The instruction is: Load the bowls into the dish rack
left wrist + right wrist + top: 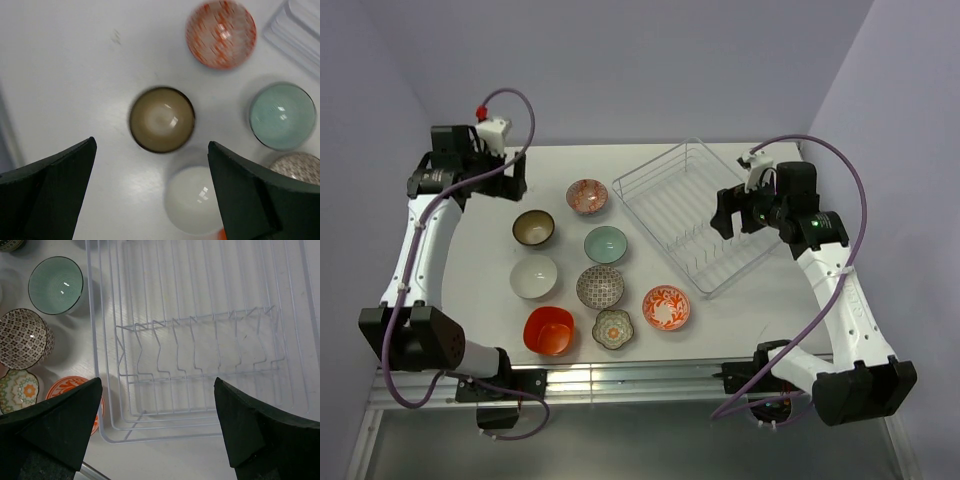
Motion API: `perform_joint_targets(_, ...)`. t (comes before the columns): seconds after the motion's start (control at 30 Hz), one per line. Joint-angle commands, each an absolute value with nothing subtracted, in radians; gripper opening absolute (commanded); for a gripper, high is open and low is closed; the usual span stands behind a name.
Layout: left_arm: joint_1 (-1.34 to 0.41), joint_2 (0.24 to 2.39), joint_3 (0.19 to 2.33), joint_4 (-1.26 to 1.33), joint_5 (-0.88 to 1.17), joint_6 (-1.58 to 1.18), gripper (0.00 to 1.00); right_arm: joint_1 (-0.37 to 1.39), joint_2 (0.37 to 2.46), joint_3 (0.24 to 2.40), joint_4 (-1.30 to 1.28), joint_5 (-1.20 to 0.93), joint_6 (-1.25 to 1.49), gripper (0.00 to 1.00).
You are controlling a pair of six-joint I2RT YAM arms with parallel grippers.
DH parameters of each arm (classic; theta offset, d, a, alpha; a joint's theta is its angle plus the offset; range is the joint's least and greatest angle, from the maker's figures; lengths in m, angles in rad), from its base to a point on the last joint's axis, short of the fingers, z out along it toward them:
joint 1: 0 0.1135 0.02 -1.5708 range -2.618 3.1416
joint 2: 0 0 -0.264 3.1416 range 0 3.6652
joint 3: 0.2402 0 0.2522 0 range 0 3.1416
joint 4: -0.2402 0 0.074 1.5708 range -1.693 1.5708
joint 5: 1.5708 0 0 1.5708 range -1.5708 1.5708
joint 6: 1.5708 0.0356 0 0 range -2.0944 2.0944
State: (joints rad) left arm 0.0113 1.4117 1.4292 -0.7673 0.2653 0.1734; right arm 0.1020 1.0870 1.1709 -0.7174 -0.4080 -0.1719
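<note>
Several bowls stand on the white table left of the dish rack (pixel 672 205): striped orange (pixel 587 196), dark brown (pixel 534 228), teal (pixel 606 244), white (pixel 534 276), grey-brown patterned (pixel 600 287), orange patterned (pixel 666 307), flower-shaped (pixel 613 328) and orange-red (pixel 549 331). My left gripper (pixel 508 175) hangs open at the back left. In its wrist view the left gripper (pixel 151 145) is above the brown bowl (pixel 161 119) and the white bowl (pixel 197 200). My right gripper (pixel 157 382) is open and empty above the rack (pixel 200 320), which holds nothing.
The rack sits askew at the back right, its near corner beside the orange patterned bowl (pixel 67 387). The teal bowl (pixel 55 285) and the grey-brown bowl (pixel 22 337) lie just left of the rack's rim. Purple walls close in the table on three sides.
</note>
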Motion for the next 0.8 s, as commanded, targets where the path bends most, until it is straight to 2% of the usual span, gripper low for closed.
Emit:
perform_joint_targets(0.0,0.008,1.425,1.594,-0.614,0.135,0.294,0.99,0.095,1.078,1.224,-0.670,-0.377,-0.173,1.00)
perform_joint_targets(0.1,0.009,1.511,1.725,-0.676,0.231,0.342,0.99,0.095,1.098,1.268,-0.676,-0.354,-0.189,1.00)
perform_joint_targets(0.27,-0.035,1.693,1.888,-0.724,0.279,0.194,0.98,0.084,1.123,1.305,-0.637,-0.256,-0.112,1.00)
perform_joint_targets(0.4,-0.040,1.824,1.940,-0.690,0.332,0.081,0.86,0.045,1.161,1.328,-0.629,-0.238,-0.022,1.00)
perform_joint_targets(0.57,-0.063,1.989,1.962,-0.626,0.408,0.000,0.81,-0.041,1.189,1.354,-0.652,-0.301,-0.038,1.00)
perform_joint_targets(0.77,-0.074,2.158,2.022,-0.615,0.429,-0.067,0.74,-0.049,1.174,1.350,-0.657,-0.301,-0.026,1.00)
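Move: The red patterned bowl lies about 17 cm ahead of the left hand, 13 cm to its right and some 21 cm below. The brown bowl stands about 7 cm ahead of that hand, neither left nor right; the green bowl is roughly 2 cm ahead and 18 cm right, both at about the same depth. From the right hand, the red patterned bowl is some 25 cm ahead, 36 cm left and 22 cm below. Towards the red patterned bowl the empty left hand swings in an arc, about 16 cm forward and 6 cm right, first rising 11 cm, then sinking some 21 cm as its fingers tip down and narrow to three-quarters open. The empty right hand shifts about 6 cm right and 5 cm forward above the dish rack, rising slightly and turning clockwise. ##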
